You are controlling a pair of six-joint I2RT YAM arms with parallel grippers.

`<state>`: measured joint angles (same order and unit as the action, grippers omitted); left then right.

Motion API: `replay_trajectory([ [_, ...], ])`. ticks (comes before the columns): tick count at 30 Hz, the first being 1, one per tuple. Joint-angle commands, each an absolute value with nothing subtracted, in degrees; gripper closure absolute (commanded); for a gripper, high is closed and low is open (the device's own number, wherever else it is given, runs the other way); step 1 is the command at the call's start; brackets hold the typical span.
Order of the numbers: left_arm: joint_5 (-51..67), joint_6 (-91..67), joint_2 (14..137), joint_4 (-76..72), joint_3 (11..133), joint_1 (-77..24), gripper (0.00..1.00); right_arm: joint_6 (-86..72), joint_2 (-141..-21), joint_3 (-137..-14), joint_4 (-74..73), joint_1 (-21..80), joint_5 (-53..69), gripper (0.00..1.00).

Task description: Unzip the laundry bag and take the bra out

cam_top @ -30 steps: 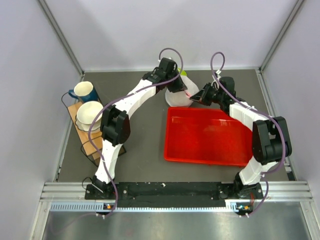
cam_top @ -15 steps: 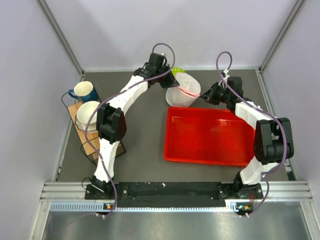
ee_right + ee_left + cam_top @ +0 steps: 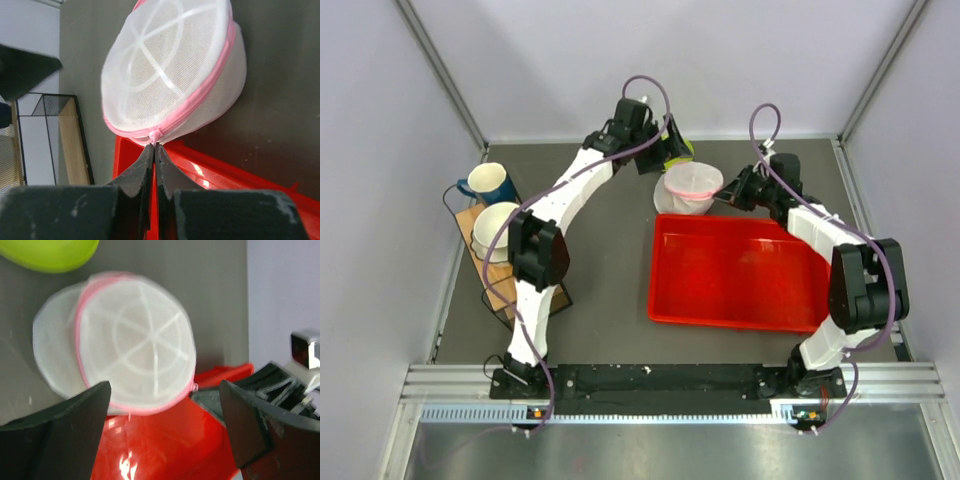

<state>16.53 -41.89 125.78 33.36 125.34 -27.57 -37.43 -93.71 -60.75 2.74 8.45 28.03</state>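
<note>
The laundry bag (image 3: 690, 184) is a round white mesh pouch with pink zipper trim, lying at the red tray's far edge. It also shows in the left wrist view (image 3: 135, 340) and the right wrist view (image 3: 170, 70). My right gripper (image 3: 725, 196) (image 3: 154, 146) is shut on the pink zipper pull (image 3: 156, 135) at the bag's near rim. My left gripper (image 3: 665, 150) (image 3: 165, 410) is open and empty, held above and behind the bag, apart from it. The bra does not show in any view.
A red tray (image 3: 735, 270) (image 3: 165, 440) (image 3: 215, 170) lies right of centre. A lime-green plate (image 3: 680, 150) (image 3: 50, 252) sits behind the bag. At the left, a blue mug (image 3: 490, 183) and a white bowl (image 3: 500, 225) stand on a wooden rack (image 3: 492, 270).
My left gripper has come off the bag and drawn back to the far left. The bag has settled from a tilted pose to lying lower. The right gripper still holds the pull.
</note>
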Motion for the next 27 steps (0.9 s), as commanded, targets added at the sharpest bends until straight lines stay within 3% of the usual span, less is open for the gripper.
replay_trajectory([
  [1,12.3,-46.6,111.4,27.9,109.0,-29.4,0.05,-40.9,-92.1,-62.4,6.3,11.4,26.7,1.0],
  [3,12.5,-49.6,107.8,20.2,99.2,-29.8,0.05,-41.3,-92.5,-62.8,6.7,11.8,26.6,1.0],
  [5,13.7,-51.5,106.9,19.0,97.4,-30.6,0.06,-41.4,-93.0,-63.1,6.8,12.1,26.7,1.0],
  [16,13.6,-56.1,115.9,20.5,103.4,-32.7,0.09,-40.7,-92.8,-62.6,6.4,12.7,27.1,1.0],
  [22,12.3,-56.1,121.7,22.5,110.1,-32.2,0.19,-39.7,-92.2,-62.3,5.8,12.7,27.6,1.0],
  [25,12.7,-56.7,122.8,22.6,111.4,-31.5,0.35,-38.9,-92.0,-62.5,5.2,12.7,27.9,1.0],
  [27,12.7,-56.6,122.4,22.4,111.4,-30.9,0.55,-37.8,-92.0,-62.8,4.0,12.6,27.2,1.0],
])
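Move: The pink rim of the laundry bag beside its zip pull lies about 5 cm back, 6 cm right and 7 cm below the left hand; from the right hand, which holds the pull, it is 3 cm left and 1 cm ahead. The bag's middle is 3 cm back, 3 cm right and 10 cm below the left hand. From that hand the green plate is 7 cm ahead, 1 cm right, and the red bin's middle 18 cm back, 15 cm right, both some 18 cm down. Left hand sweeps back 8 cm, then forward-right and down to the rim, part-closing; right, keeping the pull, shifts left. ##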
